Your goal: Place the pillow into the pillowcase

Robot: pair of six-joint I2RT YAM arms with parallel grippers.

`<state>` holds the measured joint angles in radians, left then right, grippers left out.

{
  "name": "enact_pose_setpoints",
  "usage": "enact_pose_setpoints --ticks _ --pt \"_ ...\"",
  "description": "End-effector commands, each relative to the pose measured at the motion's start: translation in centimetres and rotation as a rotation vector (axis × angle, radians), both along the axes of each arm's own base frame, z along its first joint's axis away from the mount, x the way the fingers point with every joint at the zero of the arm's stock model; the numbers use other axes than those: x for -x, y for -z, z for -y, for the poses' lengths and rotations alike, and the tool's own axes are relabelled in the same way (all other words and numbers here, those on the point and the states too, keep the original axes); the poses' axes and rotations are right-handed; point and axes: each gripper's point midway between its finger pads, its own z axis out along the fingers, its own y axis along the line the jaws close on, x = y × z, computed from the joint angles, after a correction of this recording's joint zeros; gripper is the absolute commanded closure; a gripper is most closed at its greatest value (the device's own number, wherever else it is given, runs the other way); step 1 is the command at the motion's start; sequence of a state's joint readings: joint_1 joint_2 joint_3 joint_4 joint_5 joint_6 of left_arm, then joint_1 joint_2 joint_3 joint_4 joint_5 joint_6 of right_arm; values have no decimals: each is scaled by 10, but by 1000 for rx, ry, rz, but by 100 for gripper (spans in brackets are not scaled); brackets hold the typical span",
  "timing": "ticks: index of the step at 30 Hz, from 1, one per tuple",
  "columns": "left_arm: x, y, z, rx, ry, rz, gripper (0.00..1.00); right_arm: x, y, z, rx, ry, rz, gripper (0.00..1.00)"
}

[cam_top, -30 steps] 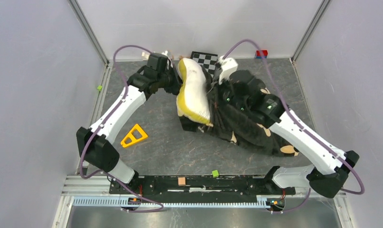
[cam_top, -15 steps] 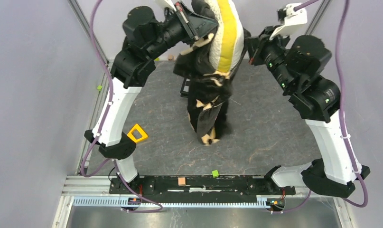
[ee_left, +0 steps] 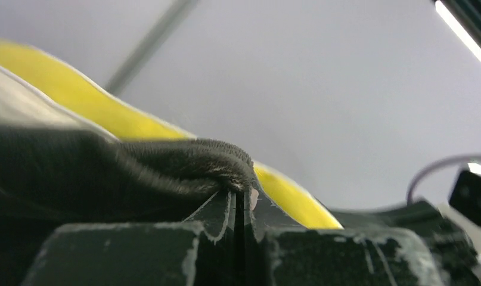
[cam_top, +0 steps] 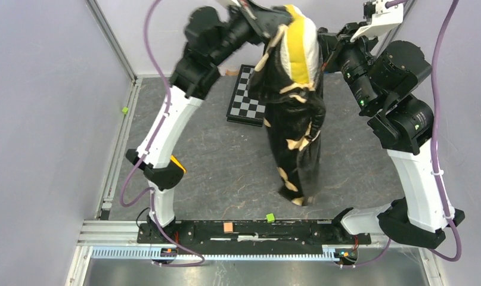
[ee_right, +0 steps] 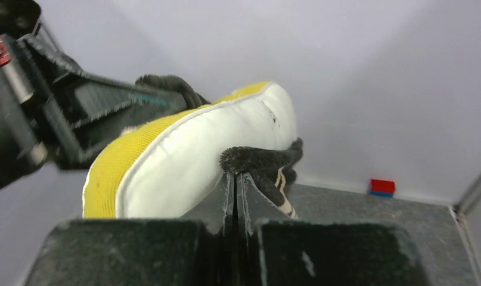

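Both arms are raised high at the back of the cell. The black pillowcase (cam_top: 297,137) with tan motifs hangs between them, and its lower end reaches the table near the front. The cream pillow (cam_top: 297,44) with its yellow band pokes out of the case's top opening. My left gripper (cam_top: 266,18) is shut on the left rim of the opening, and the left wrist view shows black plush (ee_left: 166,167) pinched at the tips (ee_left: 241,193) with the yellow band (ee_left: 77,95) behind. My right gripper (ee_right: 235,176) is shut on the rim's other side (ee_right: 261,161), against the white pillow face (ee_right: 184,161).
A black-and-white checkered board (cam_top: 247,98) lies on the table behind the hanging case. An orange triangle (cam_top: 177,162) peeks out behind the left arm. A green cube (cam_top: 270,217) and a tan block (cam_top: 228,227) sit near the front rail. A red-blue block (ee_right: 382,187) lies by the back wall.
Both arms have lifted the pillowcase and pillow from the table to high up. Since half a second ago the case has swung right and hangs longer, uncovering the checkered board.
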<state>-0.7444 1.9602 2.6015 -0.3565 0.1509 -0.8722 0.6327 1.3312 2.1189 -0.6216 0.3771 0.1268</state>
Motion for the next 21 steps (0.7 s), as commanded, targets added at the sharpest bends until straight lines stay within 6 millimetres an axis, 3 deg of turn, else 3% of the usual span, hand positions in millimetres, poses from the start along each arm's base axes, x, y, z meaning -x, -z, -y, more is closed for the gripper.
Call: enact_pose_setpoints --ticks 1,3,4,6,8,10,11,13,15,17,19,21 --pt "-26 -60 -109 143 -145 44 97 34 -85 -18 -184 -193 283 100" --pt "-45 -45 -121 139 -134 -34 97 28 -66 -38 -170 -267 240 100" --pt "-45 -38 -113 133 -81 -59 97 25 -57 -43 -163 -275 222 100" --pt "-18 -26 -66 77 55 -36 97 12 -37 -41 -132 -224 184 100" --pt "20 -6 -13 -13 172 -12 97 -2 -24 -26 -87 -111 147 100" --pt "48 22 28 -78 279 -42 97 -12 -17 0 -54 24 118 100" --pt "62 30 43 -99 319 -34 97 -18 -16 16 -53 85 107 100" --pt "68 39 56 -122 331 -32 97 -19 -24 39 -65 138 124 100" --pt "61 33 50 -111 304 -24 97 -15 -42 53 -96 152 166 100" --pt "37 29 26 -116 217 -33 97 -7 -59 46 -131 87 205 100" --pt "-1 41 -14 -135 99 -105 97 -3 -61 12 -160 -94 227 100" --pt "-31 66 -55 -163 -8 -187 98 -11 -30 -32 -181 -288 150 100"
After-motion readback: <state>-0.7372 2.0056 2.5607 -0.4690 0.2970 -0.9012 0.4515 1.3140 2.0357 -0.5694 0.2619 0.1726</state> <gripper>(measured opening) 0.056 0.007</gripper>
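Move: Both grippers are already shut on opposite sides of the pillowcase's mouth. The pillow's exposed end lies about 4 cm right of the left hand and 3 cm back, and about 5 cm left of the right hand, straight level with it, both near hand height. From the right hand, on the table some 58 cm below, the chessboard sits about 14 cm ahead and 16 left, the red-blue block roughly 29 ahead and 14 right. Swinging sideways high above the table, both hands shake the pillowcase by its mouth, grips kept shut. The left swings left and forward (about 10 and 8 cm), whips back and right past its start while sinking some 7 cm, then eases left; the right sways 4 cm left, then 8 right, dipping and partly rising again. ##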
